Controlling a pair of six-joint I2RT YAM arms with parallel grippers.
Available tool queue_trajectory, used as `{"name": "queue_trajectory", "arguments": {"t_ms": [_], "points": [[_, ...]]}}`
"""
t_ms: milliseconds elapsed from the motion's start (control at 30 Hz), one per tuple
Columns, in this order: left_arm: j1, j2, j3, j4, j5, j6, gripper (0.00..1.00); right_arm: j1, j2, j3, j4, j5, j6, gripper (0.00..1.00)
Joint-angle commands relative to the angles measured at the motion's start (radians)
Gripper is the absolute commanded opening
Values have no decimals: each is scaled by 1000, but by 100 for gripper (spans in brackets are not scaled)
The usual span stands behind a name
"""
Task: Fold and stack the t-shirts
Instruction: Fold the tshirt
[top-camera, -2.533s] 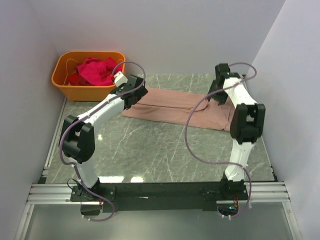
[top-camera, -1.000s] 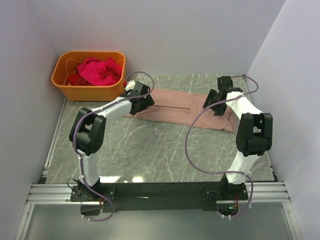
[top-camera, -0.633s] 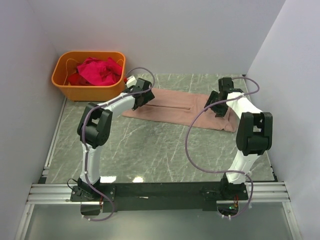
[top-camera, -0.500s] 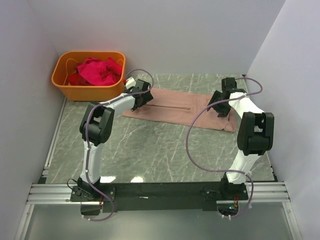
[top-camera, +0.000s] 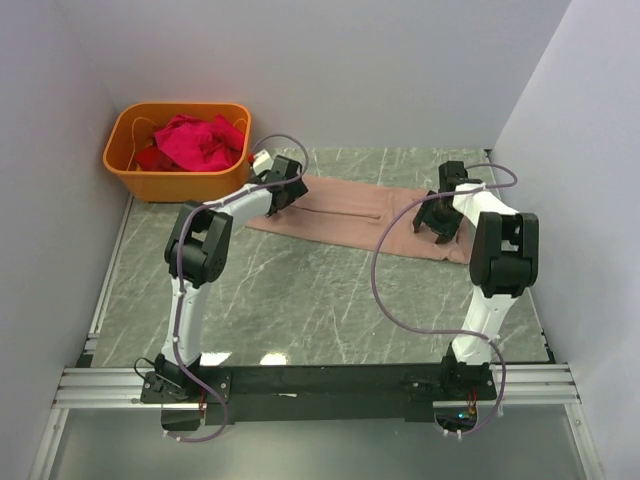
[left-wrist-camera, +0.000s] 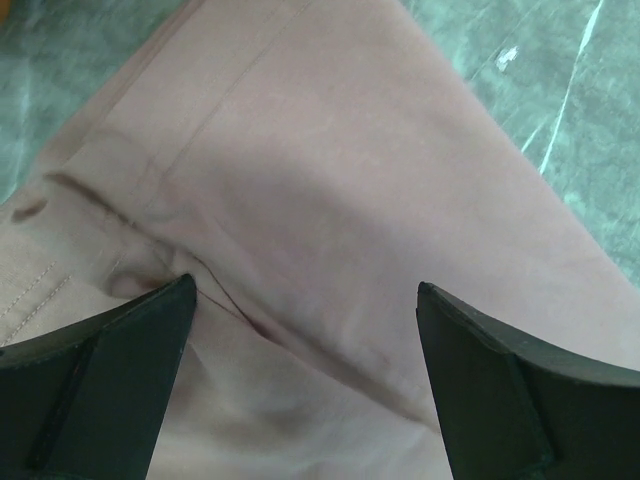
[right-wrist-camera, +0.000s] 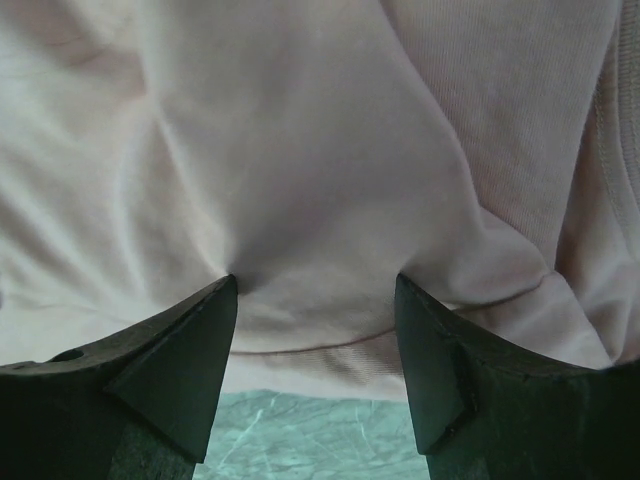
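A dusty pink-tan t-shirt (top-camera: 350, 218) lies as a long folded strip across the far part of the table. My left gripper (top-camera: 283, 197) is down on its left end, jaws wide open. In the left wrist view the gripper (left-wrist-camera: 305, 290) straddles a seam crease of the cloth (left-wrist-camera: 320, 170). My right gripper (top-camera: 437, 225) sits on the strip's right end, near its front edge. In the right wrist view this gripper (right-wrist-camera: 315, 280) is open, its tips pressed into the puckered cloth (right-wrist-camera: 300, 150). Bright magenta t-shirts (top-camera: 195, 140) lie bunched in the tub.
The orange plastic tub (top-camera: 120, 165) stands in the far left corner, just left of my left gripper. White walls close in the left, back and right sides. Green marble tabletop (top-camera: 320, 300) stretches from the shirt to the arm bases.
The left arm's elbow has swung further out toward the shirt while its gripper came down onto the left end. The right gripper has come slightly forward and down onto the right end.
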Motion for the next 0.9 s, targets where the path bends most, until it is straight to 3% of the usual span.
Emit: {"name": "queue_trajectory", "arguments": {"t_ms": [0, 200, 333, 367, 433, 633, 867], "points": [[-22, -70, -100, -199, 67, -49, 99, -1, 57, 86, -54, 36, 3, 71], [-165, -353, -468, -326, 168, -112, 100, 14, 174, 253, -90, -55, -55, 71], [-309, -491, -705, -288, 473, -108, 99, 101, 298, 453, -183, -104, -131, 71], [-363, -540, -739, -239, 618, -108, 99, 120, 323, 496, -196, -117, -152, 71], [-420, -591, -779, -216, 696, -120, 99, 164, 383, 608, -217, -145, -217, 71], [-515, -720, -614, -348, 620, -27, 100, 283, 409, 780, -223, -154, -266, 71], [-520, -810, -609, -389, 474, 21, 99, 298, 207, 624, -130, -154, -159, 72]]}}
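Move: The folded t-shirt lies flat across both open hands' reach. Its middle is about 18 cm right of the left hand, 5 cm back and 2 cm below; the hem end lies some 5 cm left. The near table edge is nearly 50 cm straight back, and the orange bin's middle about 30 cm left and 9 cm ahead. From the right hand, the t-shirt's middle is about 21 cm left and 4 cm ahead, its right end 5 cm right. The t-shirt is swung round under open fingers that never close. Still pressed on the hem end, the left hand drags it fast some 40 cm back towards the near table edge, drifting right and turning about 45 degrees clockwise. The right hand presses down a centimetre, slides the other end forward 10 cm, then left nearly 20, turning counter-clockwise. Both finally lift off. ##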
